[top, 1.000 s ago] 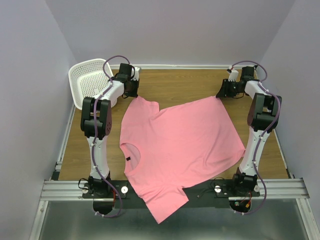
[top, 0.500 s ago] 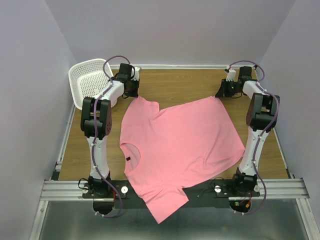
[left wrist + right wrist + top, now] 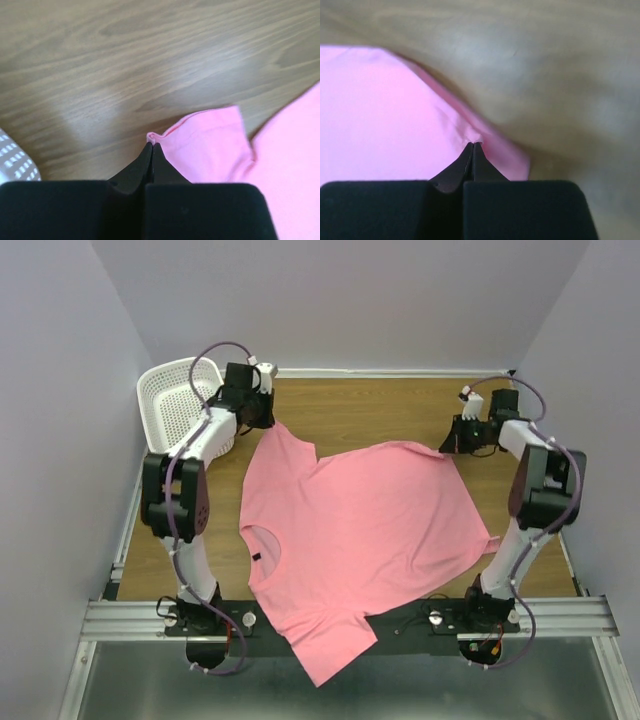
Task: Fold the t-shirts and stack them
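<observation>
The pink t-shirt [image 3: 350,530] lies spread on the wooden table, one sleeve hanging over the near edge. My left gripper [image 3: 268,426] is shut on the edge of the far-left sleeve [image 3: 205,145], a small fold of cloth pinched at its tips [image 3: 152,144]. At the far right, my right gripper [image 3: 447,447] is shut on the shirt's far-right hem corner [image 3: 485,140], the cloth bunched at its tips [image 3: 473,144] and lifted slightly off the table.
A white perforated basket [image 3: 180,400] stands tilted against the left wall at the far left; its corner shows in the left wrist view [image 3: 15,162]. Bare wooden table [image 3: 370,410] stretches between the two grippers. Walls close in on three sides.
My right gripper has shut on the shirt's far-right corner and lifted it slightly. Both arms have shifted, and the far edge of the shirt is slacker near my right gripper.
</observation>
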Available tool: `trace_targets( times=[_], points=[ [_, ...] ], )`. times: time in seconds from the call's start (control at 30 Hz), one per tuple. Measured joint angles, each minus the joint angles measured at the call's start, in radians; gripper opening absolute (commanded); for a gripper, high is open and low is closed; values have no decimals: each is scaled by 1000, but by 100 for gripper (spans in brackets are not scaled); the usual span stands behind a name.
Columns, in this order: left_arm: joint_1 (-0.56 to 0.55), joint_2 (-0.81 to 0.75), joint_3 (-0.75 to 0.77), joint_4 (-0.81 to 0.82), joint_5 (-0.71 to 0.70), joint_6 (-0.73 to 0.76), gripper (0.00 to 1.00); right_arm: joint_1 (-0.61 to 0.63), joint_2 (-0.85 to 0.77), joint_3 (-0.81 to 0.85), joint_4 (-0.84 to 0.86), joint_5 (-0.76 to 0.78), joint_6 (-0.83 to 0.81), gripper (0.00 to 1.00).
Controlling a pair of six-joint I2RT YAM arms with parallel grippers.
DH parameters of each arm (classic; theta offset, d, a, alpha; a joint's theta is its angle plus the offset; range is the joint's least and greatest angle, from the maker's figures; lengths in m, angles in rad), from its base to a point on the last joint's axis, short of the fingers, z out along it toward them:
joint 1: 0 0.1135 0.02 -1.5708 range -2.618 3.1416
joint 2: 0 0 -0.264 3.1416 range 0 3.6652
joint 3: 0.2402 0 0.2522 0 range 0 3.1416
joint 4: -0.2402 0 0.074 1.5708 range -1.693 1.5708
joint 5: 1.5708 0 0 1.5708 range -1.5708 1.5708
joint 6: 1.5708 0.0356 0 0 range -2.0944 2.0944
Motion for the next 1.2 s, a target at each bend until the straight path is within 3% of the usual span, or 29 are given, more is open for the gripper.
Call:
trace_targets(
  times=[0.17,0.37,0.5,0.77,1.0,1.2],
  points=[
    [0,-283,-136,118,71,-29,0,-18,-481,-219,-3,-16,-32,0],
    [0,-617,-221,271,127,-84,0,-20,-869,-73,40,-32,10,1],
    [0,-824,-200,342,135,-134,0,-21,-946,123,48,-32,64,1],
    [0,-1094,82,462,135,-215,0,-21,-980,562,18,27,170,1],
    [0,-1168,261,535,133,-257,0,-17,-961,981,-31,201,199,1],
    [0,-1162,294,531,105,-267,0,-6,-979,1098,-26,315,178,1]
  ],
)
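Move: Both hands pinch the shirt at its far edge: the left has a sleeve corner, the right a hem corner. The spread shirt's middle lies some 27 cm back, 20 cm right and 10 cm below the left hand; from the right, about 21 cm back, 23 cm left and 3 cm lower. From the left hand, the neck opening is 29 cm straight back, the basket 21 cm left and 4 cm farther out. The near hem corner lies 21 cm back and 10 cm right of the right hand. Fast up and back towards the bases, both arms swing together with fingers still shut on the shirt's corners: the left rises some 65 cm, the right nearly 75 cm, each drawing back about 45 cm over the table. The wrists pitch up a good 100 degrees on the way, from pointing down and outward to pointing steeply up, the motion easing out at the top. ##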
